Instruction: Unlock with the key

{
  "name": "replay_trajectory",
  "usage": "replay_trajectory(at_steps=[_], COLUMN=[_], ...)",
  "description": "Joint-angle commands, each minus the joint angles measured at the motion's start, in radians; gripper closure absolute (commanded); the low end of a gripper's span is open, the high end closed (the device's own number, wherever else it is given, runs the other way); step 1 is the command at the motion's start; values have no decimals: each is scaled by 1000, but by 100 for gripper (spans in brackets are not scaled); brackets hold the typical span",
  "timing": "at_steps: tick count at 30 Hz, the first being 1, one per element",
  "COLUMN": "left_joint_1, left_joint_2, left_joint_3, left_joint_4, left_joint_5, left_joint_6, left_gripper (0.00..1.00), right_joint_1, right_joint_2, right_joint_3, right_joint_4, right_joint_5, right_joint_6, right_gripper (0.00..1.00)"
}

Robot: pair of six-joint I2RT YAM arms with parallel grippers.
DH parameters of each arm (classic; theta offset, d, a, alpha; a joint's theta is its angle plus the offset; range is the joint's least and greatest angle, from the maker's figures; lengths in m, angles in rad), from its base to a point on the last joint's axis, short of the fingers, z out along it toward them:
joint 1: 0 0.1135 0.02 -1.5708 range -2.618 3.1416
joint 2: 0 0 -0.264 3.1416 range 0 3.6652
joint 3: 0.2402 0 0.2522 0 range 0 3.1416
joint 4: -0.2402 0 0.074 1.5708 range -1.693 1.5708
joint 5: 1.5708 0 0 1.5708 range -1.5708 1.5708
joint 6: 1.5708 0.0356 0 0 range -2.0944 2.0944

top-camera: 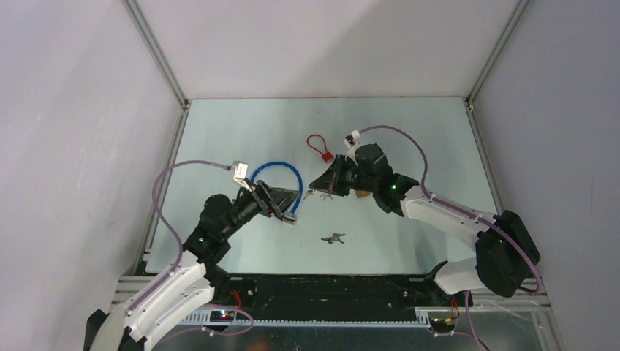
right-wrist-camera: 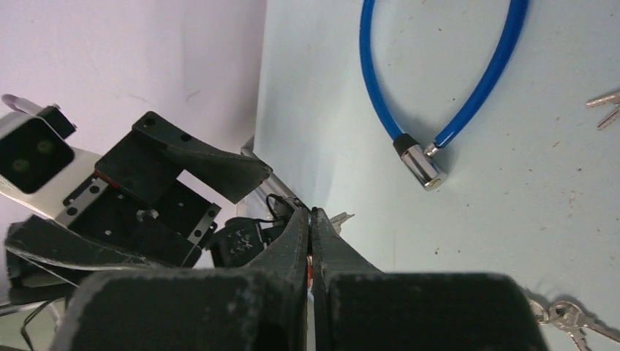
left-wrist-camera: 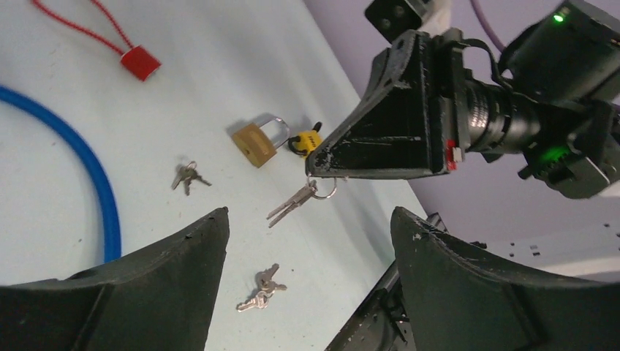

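My right gripper (top-camera: 316, 186) is shut on a ring of two long silver keys (left-wrist-camera: 300, 199) and holds it above the table; the keys hang below its tip. In the right wrist view the jaws (right-wrist-camera: 311, 213) are pressed together with a key tip (right-wrist-camera: 338, 218) poking out. My left gripper (left-wrist-camera: 308, 218) is open and empty, facing the right gripper from the left (top-camera: 294, 206). A brass padlock (left-wrist-camera: 256, 143) lies on the table beside a small yellow padlock (left-wrist-camera: 308, 140), to the right of the hanging keys.
A blue cable lock (top-camera: 278, 172) lies by my left gripper, its metal barrel (right-wrist-camera: 422, 165) on the table. A red cable lock (top-camera: 319, 146) lies further back. Loose key bunches lie on the table, one near (top-camera: 333, 238) and one further back (left-wrist-camera: 188, 175).
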Motion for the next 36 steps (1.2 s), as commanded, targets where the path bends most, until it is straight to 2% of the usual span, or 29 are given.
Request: replay_trajectory(at_steps=[1, 8, 16, 24, 26, 30, 32, 34, 36], left_joint_1=[-38, -98, -164, -205, -207, -210, -211, -211, -212], left_joint_2=[-34, -8, 97, 176, 194, 216, 219, 216, 206], left_joint_3=[-28, -64, -55, -32, -26, -11, -6, -4, -7], left_joint_4=[170, 282, 418, 481, 489, 496, 496, 495, 495], left_joint_5=[-7, -25, -24, -53, -60, -52, -46, -29, -14], left_joint_6=[84, 184, 290, 367, 379, 389, 390, 385, 376], left_gripper=[16, 18, 22, 37, 43, 60, 72, 89, 99], right_joint_1=[1, 3, 16, 25, 25, 29, 29, 28, 23], right_joint_2=[-74, -153, -202, -208, -209, -213, -216, -219, -232], right_joint_3=[0, 1, 0, -19, -20, -27, -29, -28, -28], right_joint_4=[45, 11, -13, 18, 19, 16, 10, -3, -31], right_joint_5=[-17, 10, 24, 13, 10, 12, 14, 20, 52], right_joint_6=[57, 92, 104, 127, 128, 126, 122, 111, 87], right_gripper=[100, 100, 100, 100, 100, 100, 100, 100, 97])
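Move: The keys you are to take hang from the shut right fingertips; from the open left hand they lie about 5 cm right, 2 cm ahead and 5 cm lower. On the table some 20 cm below the left hand, the blue lock's barrel is straight below, the small keys 10 cm right and 8 ahead, the key bunch 12 cm right and 6 back. From the right hand, the left gripper is about 7 cm left, 4 back and 4 higher. Raise the held keys with the right gripper, about 6 cm up and a little back, fingers staying shut, then hold near there. Meanwhile bring the left gripper about 5 cm to the right, towards the hanging keys, tipping its fingertips up by some 20 degrees, and close its wide-open fingers almost fully to pinch the free end of the keys. ##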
